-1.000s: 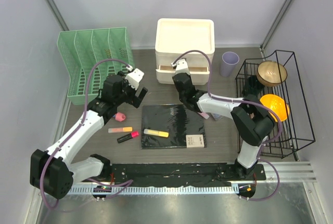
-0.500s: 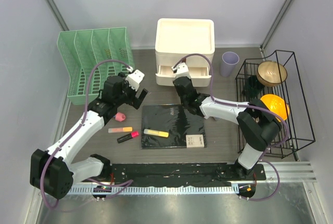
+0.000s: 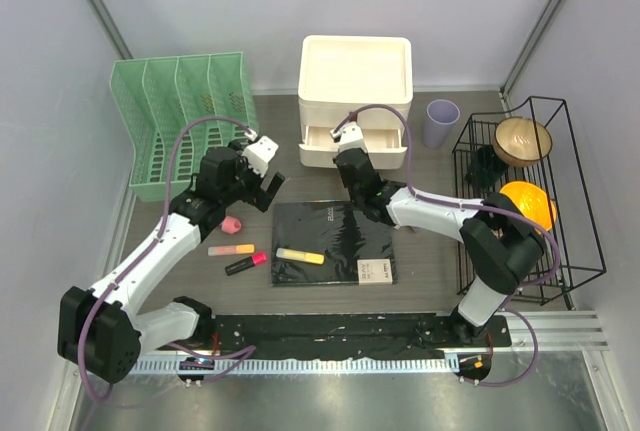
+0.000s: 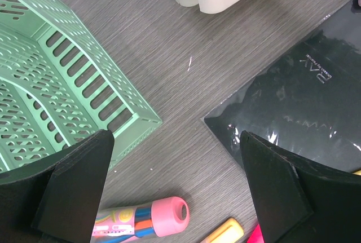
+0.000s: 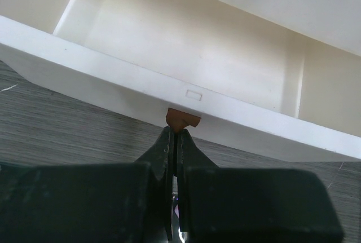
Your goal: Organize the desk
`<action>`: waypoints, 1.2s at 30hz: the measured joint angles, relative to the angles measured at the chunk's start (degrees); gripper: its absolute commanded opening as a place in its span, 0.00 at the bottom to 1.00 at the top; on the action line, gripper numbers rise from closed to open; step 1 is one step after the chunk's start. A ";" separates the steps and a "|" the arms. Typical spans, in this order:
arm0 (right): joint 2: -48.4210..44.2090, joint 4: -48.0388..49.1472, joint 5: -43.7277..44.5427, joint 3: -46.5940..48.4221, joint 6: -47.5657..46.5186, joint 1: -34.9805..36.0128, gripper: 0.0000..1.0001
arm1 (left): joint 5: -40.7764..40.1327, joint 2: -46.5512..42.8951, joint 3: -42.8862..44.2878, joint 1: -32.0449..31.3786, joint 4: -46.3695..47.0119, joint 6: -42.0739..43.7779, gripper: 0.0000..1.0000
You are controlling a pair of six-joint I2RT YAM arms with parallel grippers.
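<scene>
The desk (image 3: 425, 251) is dark wood-grain. At its back stands a cream drawer unit (image 3: 355, 76) with its lower drawer (image 3: 356, 141) pulled out; the inside (image 5: 169, 34) looks empty. My right gripper (image 5: 175, 133) is shut on the drawer's small brown tab (image 5: 183, 119), and in the top view the right gripper (image 3: 347, 143) sits at the drawer front. My left gripper (image 4: 176, 158) hangs open above the desk, over a pink-capped tube (image 4: 152, 220). In the top view the left gripper (image 3: 262, 183) is between the green rack and a black notebook (image 3: 335, 243).
A green file rack (image 3: 180, 121) stands back left. A yellow highlighter (image 3: 300, 256) lies on the notebook; an orange one (image 3: 231, 249) and a pink one (image 3: 245, 263) lie left of it. A purple cup (image 3: 441, 123) and a wire rack (image 3: 545, 251) with two bowls are at right.
My right gripper has drawn back toward the near side with the brown tab, and the lower drawer has slid further out. The left arm has hardly moved.
</scene>
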 measured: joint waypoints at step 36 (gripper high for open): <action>-9.49 -13.35 -7.85 -5.42 -9.64 0.61 0.66 | 1.57 -0.98 -1.51 0.00 -0.22 1.81 1.00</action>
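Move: The right hand is shut on the brown handle of the pulled-out lower drawer, which sits about 1 cm ahead of its hand point. From this hand, the purple marker lies on the table some 7 cm back, 7 cm to the right and 7 cm below; at the same level, the plastic jar is around 8 cm back and 15 cm right, the black folder's middle about 14 cm back and 3 cm left. The left hand has the handle roughly 8 cm ahead, 15 cm to its right and 10 cm lower. The right fingers let go of the lower drawer's brown handle, opening from shut to a bit over half wide. The hand backs away from the drawer front by about 4.5 cm, faster towards the end, veering late some 2 cm to the right and sinking slightly towards the purple marker, while the wrist turns about 10 degrees counter-clockwise, rolls left side down and tips down. ##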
